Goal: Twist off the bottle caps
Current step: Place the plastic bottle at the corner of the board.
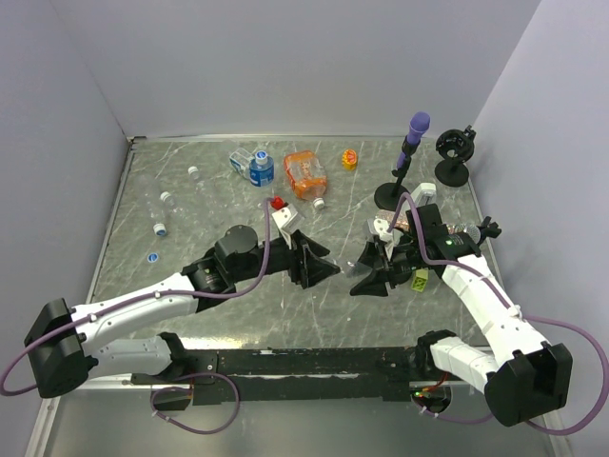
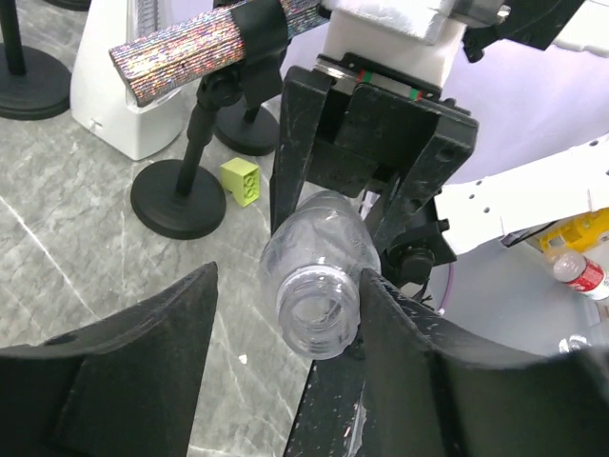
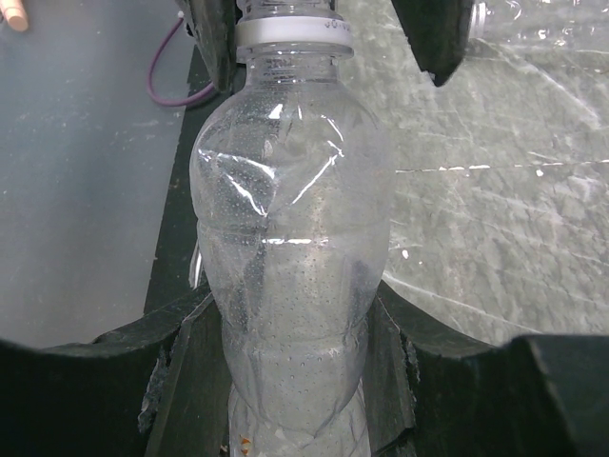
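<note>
My right gripper (image 3: 290,333) is shut on the body of a clear bottle (image 3: 290,190) and holds it level above the table's middle (image 1: 366,276). In the left wrist view the bottle (image 2: 319,238) points its neck at the camera; the mouth (image 2: 319,319) is open with no cap on it. A white ring (image 3: 290,33) stays on the neck. My left gripper (image 2: 285,286) is open, its jaws either side of the neck, the right one touching it; it also shows in the top view (image 1: 328,269). A blue cap (image 1: 152,255) lies on the table.
Several small clear bottles (image 1: 164,214) lie at the left. A blue-labelled bottle (image 1: 259,169), an orange container (image 1: 304,174) and a small yellow toy (image 1: 350,159) sit at the back. A purple-topped black stand (image 1: 409,157) and another black stand (image 1: 452,157) are at the back right.
</note>
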You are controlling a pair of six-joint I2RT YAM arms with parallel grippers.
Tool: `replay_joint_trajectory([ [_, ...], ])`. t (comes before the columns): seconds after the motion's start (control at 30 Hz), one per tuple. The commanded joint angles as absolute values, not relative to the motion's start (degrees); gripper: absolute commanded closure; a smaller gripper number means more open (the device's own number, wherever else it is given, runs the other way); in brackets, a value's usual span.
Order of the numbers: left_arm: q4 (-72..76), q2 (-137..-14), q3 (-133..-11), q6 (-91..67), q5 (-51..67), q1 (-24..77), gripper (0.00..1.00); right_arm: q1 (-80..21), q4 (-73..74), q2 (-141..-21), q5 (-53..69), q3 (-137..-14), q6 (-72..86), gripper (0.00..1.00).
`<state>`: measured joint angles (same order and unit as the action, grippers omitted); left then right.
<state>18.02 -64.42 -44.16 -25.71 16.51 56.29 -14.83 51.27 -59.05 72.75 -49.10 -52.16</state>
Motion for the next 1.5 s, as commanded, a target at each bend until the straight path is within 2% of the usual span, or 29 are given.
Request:
replay_joint_trajectory([
  [0.0,21.9,-63.4,-44.7,-27.2,16.3,56.4,0.41,-14.4,50.7,-59.2,75.9,-48.9,-54.1,1.0],
  [0.03,21.8,-63.5,-44.8,-27.2,16.5,56.4,0.45,-14.4,50.6,-59.2,76.0,-48.9,-54.1,1.0],
  [0.17,20.3,-64.3,-45.5,-27.2,17.3,56.4,0.48,-14.2,50.7,-59.3,75.9,-48.9,-54.1,1.0],
  [0.47,17.4,-62.9,-45.1,-26.8,19.4,56.4,0.41,-14.1,50.7,-59.5,76.1,-49.0,-54.1,1.0],
  [1.13,18.3,-65.0,-47.0,-28.5,19.5,56.4,0.48,-13.9,51.0,-59.9,76.3,-48.9,-54.3,1.0],
  [1.17,18.7,-65.1,-47.0,-28.7,19.5,56.4,0.5,-14.0,51.1,-59.9,76.3,-48.9,-54.4,1.0],
  [1.2,19.1,-65.2,-46.9,-28.9,19.9,56.4,0.56,-14.1,51.0,-59.9,76.3,-48.9,-54.3,1.0],
  [1.23,19.3,-65.3,-46.9,-29.1,20.1,56.4,0.67,-14.0,51.1,-59.9,76.3,-48.9,-54.4,1.0],
  [1.27,19.3,-65.6,-46.9,-29.1,20.1,56.5,0.86,-14.0,51.0,-59.9,76.3,-48.9,-54.3,1.0],
  [1.3,19.2,-65.7,-47.3,-29.1,20.1,56.4,0.97,-14.0,51.0,-59.9,76.3,-48.9,-54.3,1.0],
  [1.47,18.6,-64.9,-47.2,-29.2,20.3,56.4,0.99,-14.1,50.7,-59.9,76.2,-48.9,-54.0,0.97],
])
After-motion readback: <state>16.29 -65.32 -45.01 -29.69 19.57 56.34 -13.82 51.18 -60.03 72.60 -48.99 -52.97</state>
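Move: Between the left hand's parted fingers sits the open neck of the plastic bottle, about 1 cm back and 1 cm to the right of the hand point, at its height. The green block lies on the table some 22 cm right and 7 cm ahead, about 18 cm below, and the nearer stand base 16 cm right, 11 cm ahead and as low. From the right hand, which still grips the bottle's body, the neck lies about 8 cm left and perhaps 2 cm higher. Closing on the bottle's neck from both sides, the left fingers first narrow a little, wait, then shut from half open until they pinch the neck just behind the mouth; meanwhile the left hand eases back about 1 cm, with hardly any turn. The right hand keeps its hold on the bottle's body and stays almost in place. ##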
